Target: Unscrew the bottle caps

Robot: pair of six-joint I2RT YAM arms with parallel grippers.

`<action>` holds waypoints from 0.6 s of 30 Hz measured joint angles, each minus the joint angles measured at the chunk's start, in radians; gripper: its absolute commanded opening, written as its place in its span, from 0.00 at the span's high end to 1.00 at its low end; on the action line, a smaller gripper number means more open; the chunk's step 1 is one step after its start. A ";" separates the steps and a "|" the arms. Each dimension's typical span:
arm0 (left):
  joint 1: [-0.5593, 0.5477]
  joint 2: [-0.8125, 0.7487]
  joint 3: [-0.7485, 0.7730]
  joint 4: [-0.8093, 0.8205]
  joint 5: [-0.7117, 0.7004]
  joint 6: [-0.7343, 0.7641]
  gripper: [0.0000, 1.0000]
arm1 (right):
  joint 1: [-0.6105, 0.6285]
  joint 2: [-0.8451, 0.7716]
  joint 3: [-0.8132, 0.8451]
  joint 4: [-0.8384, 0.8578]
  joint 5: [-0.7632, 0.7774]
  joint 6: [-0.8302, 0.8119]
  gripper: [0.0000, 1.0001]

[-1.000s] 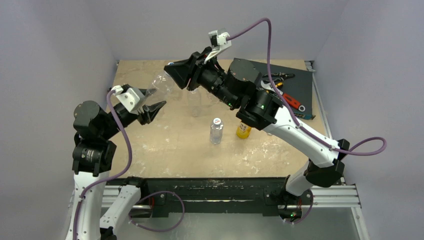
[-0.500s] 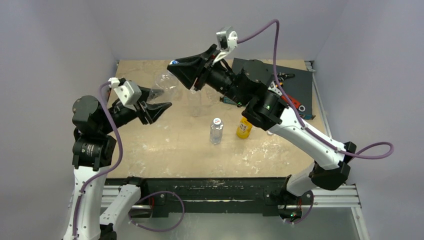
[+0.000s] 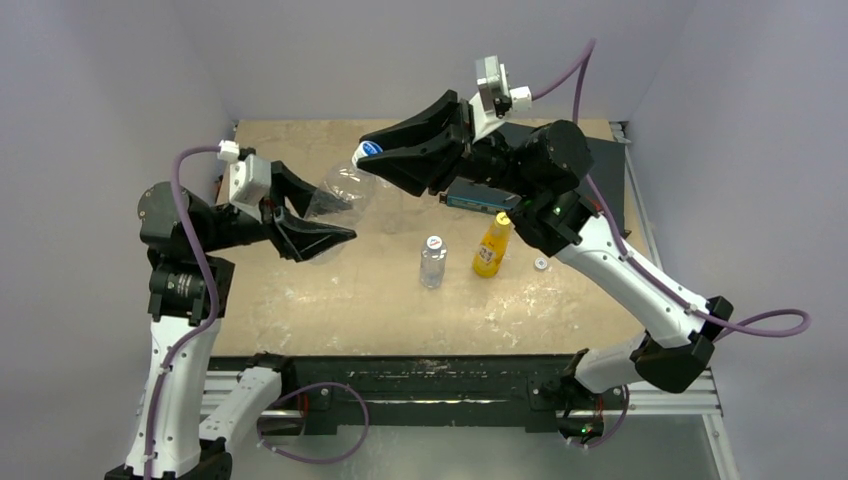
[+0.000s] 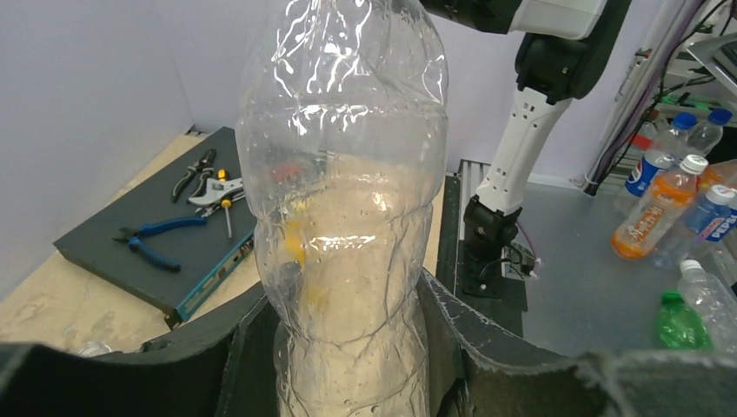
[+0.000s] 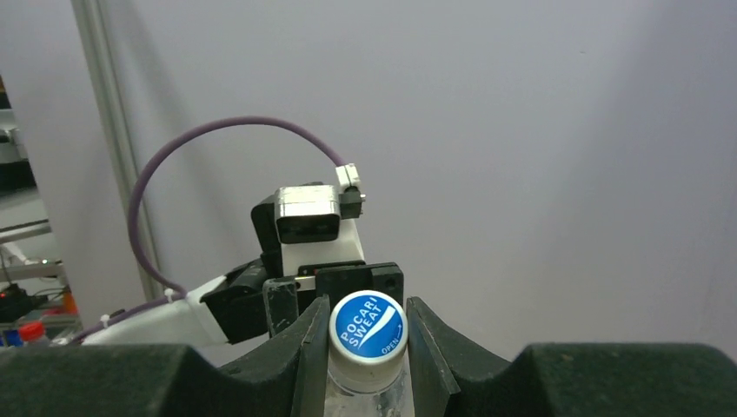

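A clear crumpled bottle (image 3: 340, 192) hangs tilted above the table's back left, held between both arms. My left gripper (image 3: 318, 212) is shut on its lower body; in the left wrist view the bottle (image 4: 343, 217) fills the gap between the black fingers (image 4: 456, 347). My right gripper (image 3: 376, 155) is shut on its blue-topped cap (image 3: 372, 149), which the right wrist view shows as a round cap (image 5: 368, 326) squeezed between both pads (image 5: 315, 360). On the table stand a small clear bottle (image 3: 432, 266) with a white cap (image 3: 434, 242) and an orange-yellow bottle (image 3: 488, 250).
A loose white cap (image 3: 541, 264) lies right of the orange bottle. A dark tool mat (image 3: 605, 175) with pliers and a wrench sits at the back right, a blue-edged box (image 3: 478, 200) beside it. Spare bottles (image 4: 660, 217) lie off the table.
Both arms have carried the clear bottle rightward and turned it more level. The right arm swung right, uncovering more of the orange bottle and loose cap; its jaws tightened on the blue cap.
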 measured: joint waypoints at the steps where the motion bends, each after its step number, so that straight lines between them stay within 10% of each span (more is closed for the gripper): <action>1: 0.000 0.003 0.005 -0.001 0.012 -0.002 1.00 | -0.001 0.003 -0.003 0.021 -0.011 0.016 0.63; 3: 0.001 0.013 0.029 -0.043 0.017 0.027 1.00 | -0.003 0.006 -0.014 0.056 -0.015 0.042 0.35; 6: 0.002 0.028 0.076 -0.134 -0.029 0.114 1.00 | 0.000 0.004 -0.028 0.056 0.054 0.067 0.20; 18: 0.003 -0.005 -0.008 -0.233 -0.344 0.337 1.00 | 0.038 0.006 -0.025 -0.137 0.488 0.114 0.29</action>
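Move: The cap of the held bottle is already pinched between the right fingers. From the left hand, which grips the bottle's body, the cap lies some 13 cm above, about 4 cm right and 1 cm ahead. Far below the right hand, by roughly 48 cm, the small clear bottle stands about 6 cm ahead and 8 cm right, the orange bottle 8 cm ahead and 18 cm right, and a tall clear bottle some 17 cm ahead, straight in line. Open the right fingers wide to let go of the cap, then carry that hand about 7 cm forward and nearly 3 cm down, turning it some 20 degrees clockwise and rolling it, with the fingers left open on either side of the cap. Keep the left grip on the bottle and bring it along, about 6 cm forward, sinking and easing left by 3 cm each, turning 20 degrees counter-clockwise. ##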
